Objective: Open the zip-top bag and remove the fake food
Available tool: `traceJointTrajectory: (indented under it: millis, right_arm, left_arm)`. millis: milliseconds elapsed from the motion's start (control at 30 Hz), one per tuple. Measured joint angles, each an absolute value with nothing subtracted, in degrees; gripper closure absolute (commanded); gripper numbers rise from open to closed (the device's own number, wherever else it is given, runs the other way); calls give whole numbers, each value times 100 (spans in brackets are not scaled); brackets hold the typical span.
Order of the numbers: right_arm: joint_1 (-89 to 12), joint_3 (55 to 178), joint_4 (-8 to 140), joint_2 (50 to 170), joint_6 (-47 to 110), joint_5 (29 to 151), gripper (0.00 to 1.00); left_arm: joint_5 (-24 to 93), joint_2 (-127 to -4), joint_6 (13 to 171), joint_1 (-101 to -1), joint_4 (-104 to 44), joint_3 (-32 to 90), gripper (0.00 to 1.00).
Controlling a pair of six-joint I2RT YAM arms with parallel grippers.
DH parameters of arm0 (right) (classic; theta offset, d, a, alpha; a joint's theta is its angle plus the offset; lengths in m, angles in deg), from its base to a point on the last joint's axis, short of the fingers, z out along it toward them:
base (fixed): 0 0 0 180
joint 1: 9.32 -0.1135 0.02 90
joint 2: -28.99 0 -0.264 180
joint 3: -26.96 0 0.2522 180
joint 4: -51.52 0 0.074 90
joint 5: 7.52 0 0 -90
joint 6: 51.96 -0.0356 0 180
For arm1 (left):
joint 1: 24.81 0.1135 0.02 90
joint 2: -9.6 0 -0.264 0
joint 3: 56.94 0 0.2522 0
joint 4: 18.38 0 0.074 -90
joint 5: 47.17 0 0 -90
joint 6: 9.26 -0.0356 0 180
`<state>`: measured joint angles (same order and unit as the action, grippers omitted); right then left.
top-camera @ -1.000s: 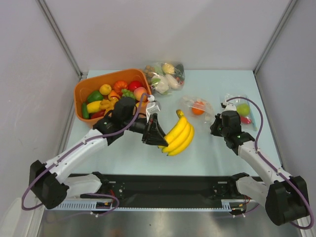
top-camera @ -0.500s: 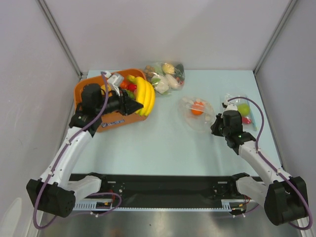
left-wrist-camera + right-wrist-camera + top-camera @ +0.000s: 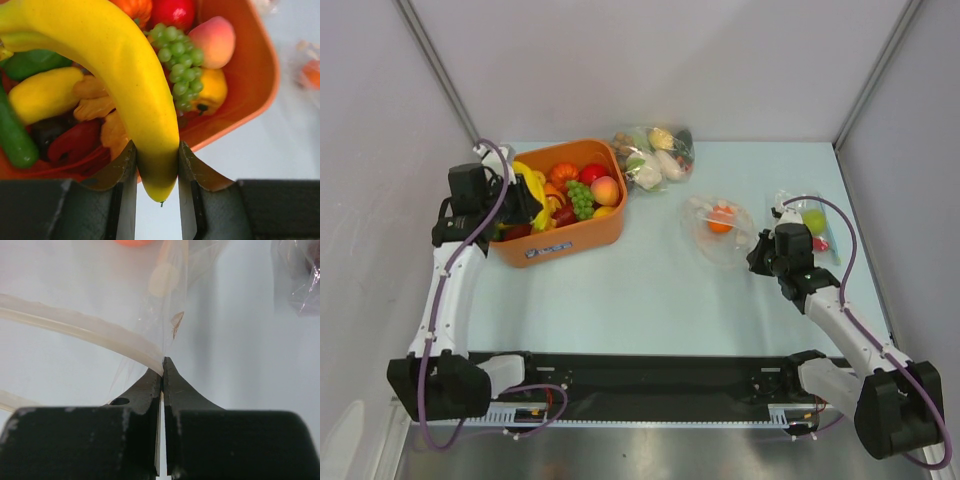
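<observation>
My left gripper (image 3: 523, 196) (image 3: 155, 150) is shut on the end of a yellow banana bunch (image 3: 528, 181) (image 3: 120, 65), which hangs over the left side of the orange bin (image 3: 563, 240). The open zip-top bag (image 3: 718, 238) lies at the centre right of the table. An orange piece (image 3: 721, 220) and pale slices of fake food are still inside it. My right gripper (image 3: 756, 258) (image 3: 162, 363) is shut on the bag's edge, pinching the film beside the zip strip (image 3: 75, 325).
The bin (image 3: 250, 95) is heaped with toy produce: grapes (image 3: 179, 60), a peach (image 3: 215, 40), peppers and more. A filled bag (image 3: 653, 155) lies at the back, and another (image 3: 812, 225) lies by the right wall. Walls enclose the table on three sides.
My left arm swung the bananas from the middle of the table leftward to above the bin's left side. The right gripper kept its pinch on the bag's edge and stayed in place.
</observation>
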<state>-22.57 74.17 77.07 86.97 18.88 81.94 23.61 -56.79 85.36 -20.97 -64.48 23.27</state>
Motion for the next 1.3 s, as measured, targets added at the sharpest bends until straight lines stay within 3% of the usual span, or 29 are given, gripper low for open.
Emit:
traceJointTrajectory:
  millis: [467,533,567,600,667,767,1300]
  right_arm:
    - [-2209,7417,7764,8522,1956,8306,100]
    - [-2203,7417,7772,8522,1971,8321,100]
    - [-2196,7417,7783,8522,1973,8328,100]
    - [-2192,7417,7788,8522,1973,8332,100]
    - [-2185,7417,7792,8522,1973,8343,100]
    - [-2183,7417,7796,8517,1973,8345,100]
    - [-2157,7378,7831,8441,1973,8350,100]
  left_arm:
    - [2641,-6415,8040,-1555,-6715,2327,100]
    - [2647,-6415,8025,-1553,-6725,2327,87]
    - [2665,-6415,8023,-1553,-6734,2327,62]
    - [2678,-6413,8016,-1553,-6747,2327,51]
    - [2704,-6407,7994,-1551,-6798,2321,35]
    - [2726,-6343,8016,-1551,-6889,2238,23]
    - [2816,-5991,8025,-1551,-7219,2885,21]
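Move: The left hand holds the bananas by their tips above the orange bin. Their resting place in the bin's left end is roughly 6 cm ahead, 8 cm left and 14 cm below. In the bin, the golden toy chicken lies about 4 cm ahead and 3 left of the hand, the grapes 7 ahead and 5 right, and the cucumber 2 ahead and 13 left. From the right hand, the bin's left end is some 13 cm ahead and 50 left. The left hand shifts the bananas about 5 cm left and down, opens to release them, then rises 5 cm. ##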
